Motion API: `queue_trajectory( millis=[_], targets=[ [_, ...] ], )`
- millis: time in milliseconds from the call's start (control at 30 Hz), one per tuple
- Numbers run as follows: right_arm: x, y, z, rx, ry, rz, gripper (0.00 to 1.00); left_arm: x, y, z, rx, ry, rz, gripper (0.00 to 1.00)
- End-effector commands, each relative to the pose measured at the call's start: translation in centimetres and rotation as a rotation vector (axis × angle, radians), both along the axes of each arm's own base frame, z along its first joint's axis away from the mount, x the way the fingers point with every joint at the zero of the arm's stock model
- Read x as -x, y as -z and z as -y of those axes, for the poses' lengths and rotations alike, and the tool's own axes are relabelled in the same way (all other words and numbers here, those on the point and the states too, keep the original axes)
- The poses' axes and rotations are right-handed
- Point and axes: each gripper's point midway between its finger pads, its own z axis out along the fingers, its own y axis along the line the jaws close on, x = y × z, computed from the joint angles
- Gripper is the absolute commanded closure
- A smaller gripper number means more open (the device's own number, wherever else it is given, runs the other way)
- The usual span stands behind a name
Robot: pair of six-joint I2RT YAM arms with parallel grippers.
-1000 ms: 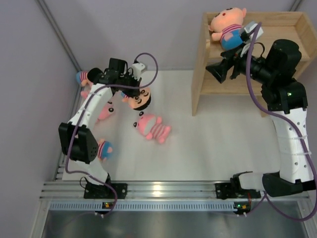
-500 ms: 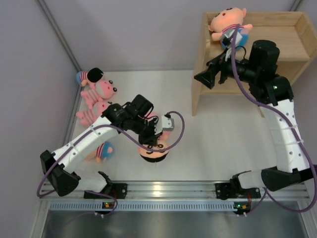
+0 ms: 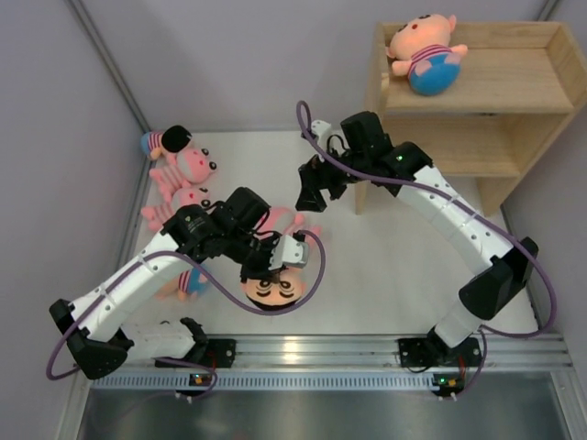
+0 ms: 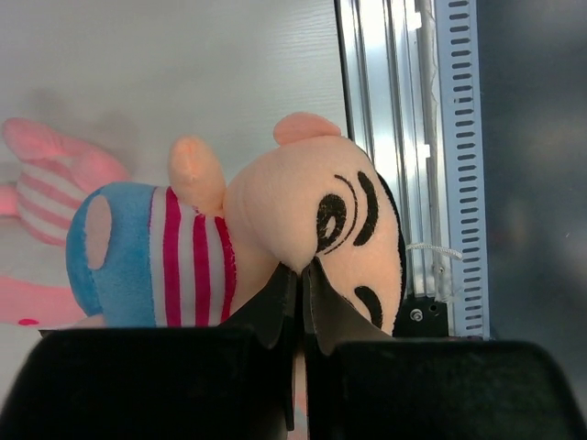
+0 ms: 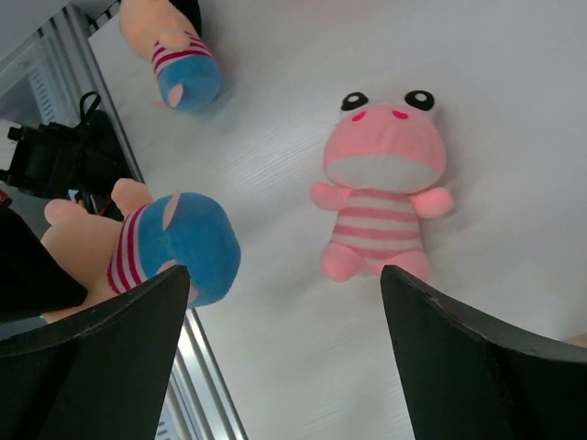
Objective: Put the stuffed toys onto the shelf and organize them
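My left gripper point(image 3: 268, 271) is shut on a peach-faced stuffed toy point(image 3: 274, 291) with a pink-striped shirt and blue bottom, held near the front rail. In the left wrist view the jaws pinch the toy point(image 4: 275, 220) between cheek and neck. My right gripper point(image 3: 310, 191) hangs open over the middle of the table, above an all-pink striped toy point(image 3: 282, 220); that toy point(image 5: 385, 183) lies face up beyond the open right gripper point(image 5: 284, 271). The wooden shelf point(image 3: 514, 82) stands at the back right with one peach-faced toy point(image 3: 424, 50) on its top tier.
Pink toys point(image 3: 181, 167) and a peach-faced one point(image 3: 160, 142) are heaped at the back left by the wall. Another blue-bottomed toy point(image 3: 193, 280) lies under the left arm. The metal rail point(image 3: 303, 350) runs along the front edge. The shelf's side panel point(image 3: 365, 174) is close behind the right gripper.
The left arm carried the peach-faced toy from the back left to the front middle. The right arm swung from the shelf's top down to the middle of the table, over the pink toy.
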Motion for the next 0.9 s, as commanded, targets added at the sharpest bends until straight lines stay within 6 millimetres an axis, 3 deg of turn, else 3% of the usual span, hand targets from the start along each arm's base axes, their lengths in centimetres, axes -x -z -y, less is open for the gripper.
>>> queue_trajectory(
  millis=[0, 167, 300, 533, 567, 667, 700, 767, 800, 867],
  targets=[
    [2.3, 0.1, -3.5, -0.064, -0.155, -0.031, 0.14, 0.6, -0.1, -0.4, 0.008, 0.051, 0.033, 1.00],
    [4.5, 2.0, -5.3, -0.084, -0.306, -0.118, 0.11, 0.3, -0.4, -0.8, 0.006, 0.048, 0.072, 1.00],
    [4.9, 4.8, -6.1, -0.043, -0.344, -0.206, 0.12, -0.5, -0.5, -1.0, -0.008, 0.042, 0.111, 1.00],
    [7.1, 6.6, -7.2, -0.055, -0.418, -0.272, 0.17, -1.0, -1.2, -1.0, -0.005, 0.041, 0.148, 1.00],
    [7.3, 6.4, -7.5, -0.075, -0.431, -0.283, 0.20, -1.1, -1.2, -1.0, -0.008, 0.042, 0.155, 1.00],
    [8.5, 6.5, -7.9, -0.094, -0.484, -0.316, 0.44, -1.7, -1.2, -1.3, -0.024, 0.028, 0.183, 1.00],
    [8.8, 6.5, -8.0, -0.096, -0.494, -0.323, 0.55, -1.9, -1.2, -1.4, -0.031, 0.026, 0.193, 1.00],
    [9.5, 6.6, -8.0, -0.095, -0.515, -0.328, 0.64, -2.6, -1.2, -1.7, -0.052, 0.010, 0.230, 1.00],
    [9.7, 6.7, -7.9, -0.089, -0.522, -0.332, 0.79, -2.8, -1.2, -1.9, -0.061, 0.004, 0.240, 1.00],
    [10.0, 6.6, -7.9, -0.083, -0.523, -0.323, 0.97, -3.4, -1.0, -2.3, -0.085, -0.010, 0.271, 1.00]
  ],
)
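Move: The held toy with blue trousers is gripped by the head in my left fingers, its middle about 6 cm ahead and 2 cm right of that hand, roughly level. From my open right hand, this toy's middle lies some 12 cm back, 8 cm left and 7 cm lower. The striped pink toy is on the table about 7 cm ahead, 9 cm left and 24 cm below my right hand; the shelf's near left foot is some 10 cm ahead and 18 cm right, down at the table. My right hand swings in back, left and down, about 7 cm each way, turning some 25 degrees counter-clockwise and tipping down, until its open fingers straddle the toy's blue trousers. Over the last stretch they shut and pinch the cloth. My left keeps its grip on the head, easing about 2 cm forward and left with a slight tilt. ##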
